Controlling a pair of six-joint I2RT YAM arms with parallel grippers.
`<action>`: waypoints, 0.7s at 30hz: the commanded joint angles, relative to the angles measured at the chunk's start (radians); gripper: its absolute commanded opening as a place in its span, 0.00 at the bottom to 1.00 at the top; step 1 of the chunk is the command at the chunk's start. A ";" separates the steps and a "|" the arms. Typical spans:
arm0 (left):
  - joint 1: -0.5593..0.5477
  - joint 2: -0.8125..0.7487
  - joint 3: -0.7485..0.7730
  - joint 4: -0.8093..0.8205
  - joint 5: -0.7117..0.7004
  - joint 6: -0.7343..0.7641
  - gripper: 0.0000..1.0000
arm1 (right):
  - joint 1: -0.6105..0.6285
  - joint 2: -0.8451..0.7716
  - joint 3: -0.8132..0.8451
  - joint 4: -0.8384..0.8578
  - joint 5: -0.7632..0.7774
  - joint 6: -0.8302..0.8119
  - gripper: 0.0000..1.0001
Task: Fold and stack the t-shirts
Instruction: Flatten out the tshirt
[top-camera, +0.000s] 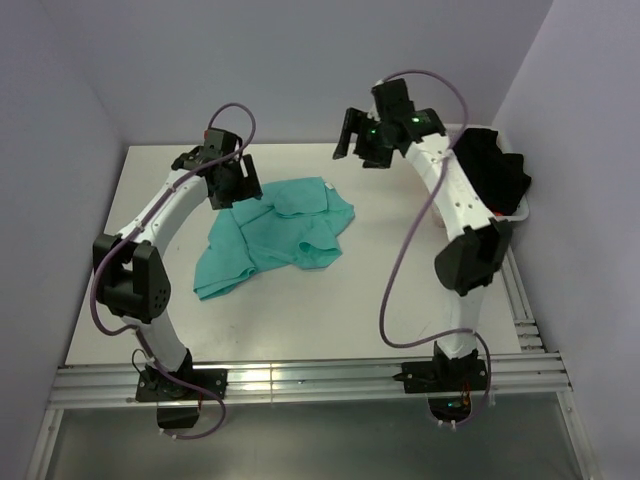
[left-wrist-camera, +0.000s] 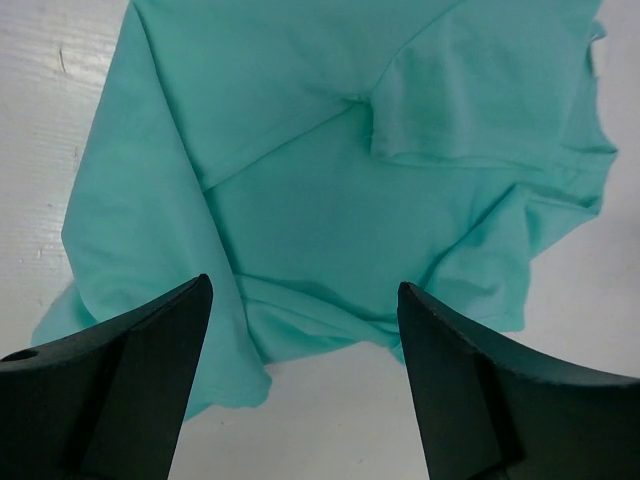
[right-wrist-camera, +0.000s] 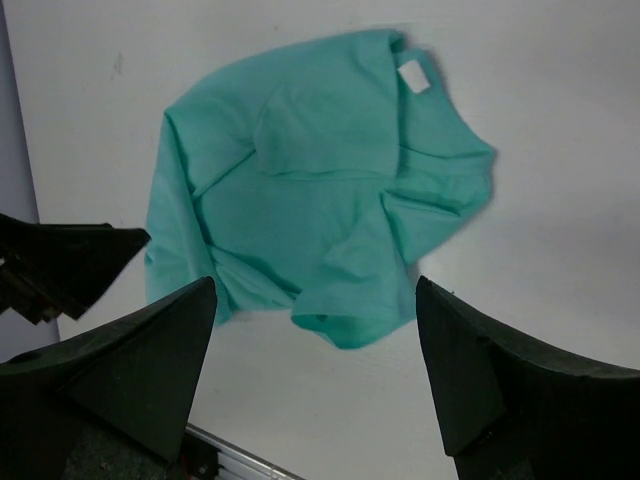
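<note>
A teal-green t-shirt (top-camera: 280, 235) lies crumpled on the white table (top-camera: 191, 314), one sleeve folded over its body. Its white neck label (right-wrist-camera: 413, 77) shows in the right wrist view. My left gripper (top-camera: 235, 185) hovers over the shirt's far left part, jaws open and empty, with the cloth (left-wrist-camera: 340, 170) below and beyond the fingers (left-wrist-camera: 120, 380). My right gripper (top-camera: 355, 140) hangs high behind the shirt (right-wrist-camera: 320, 190), open and holding nothing. A black t-shirt (top-camera: 490, 170) is heaped in the basket at the right.
The white basket (top-camera: 515, 213) stands at the table's right edge beside the right arm. Walls close in the back and both sides. A metal rail (top-camera: 300, 378) runs along the near edge. The left gripper's tip (right-wrist-camera: 60, 265) shows in the right wrist view.
</note>
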 joint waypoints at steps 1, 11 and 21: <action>0.002 -0.017 -0.034 0.054 0.036 0.054 0.81 | 0.061 0.146 0.111 0.005 -0.112 0.024 0.87; 0.062 -0.026 -0.027 0.079 0.121 0.033 0.80 | 0.071 0.399 0.199 0.010 -0.130 0.082 0.86; 0.093 -0.035 -0.099 0.123 0.135 0.002 0.79 | 0.055 0.459 0.122 0.017 -0.072 0.038 0.84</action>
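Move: The teal t-shirt lies crumpled on the table, its middle some 20 cm to the right hand's left, 6 cm nearer the base and about 27 cm below. Its white label is about 8 cm ahead and 8 cm left of the right hand; the folded-over right sleeve lies roughly 10 cm back and 9 cm left. From the left hand, the shirt's middle is about 6 cm right, 4 cm back and 16 cm down. The right hand, fingers wide open, drops quickly by about 17 cm towards the right-hand part of the t-shirt, swinging left some 8 cm on the way before easing back 2 cm, with a slight reach forward, while the wrist tips the fingers about 20 degrees nearer to straight down. The left hand, also open, hovers over the shirt's left half, only sinking and drifting left by about 2 cm each, and neither hand reaches the cloth. ##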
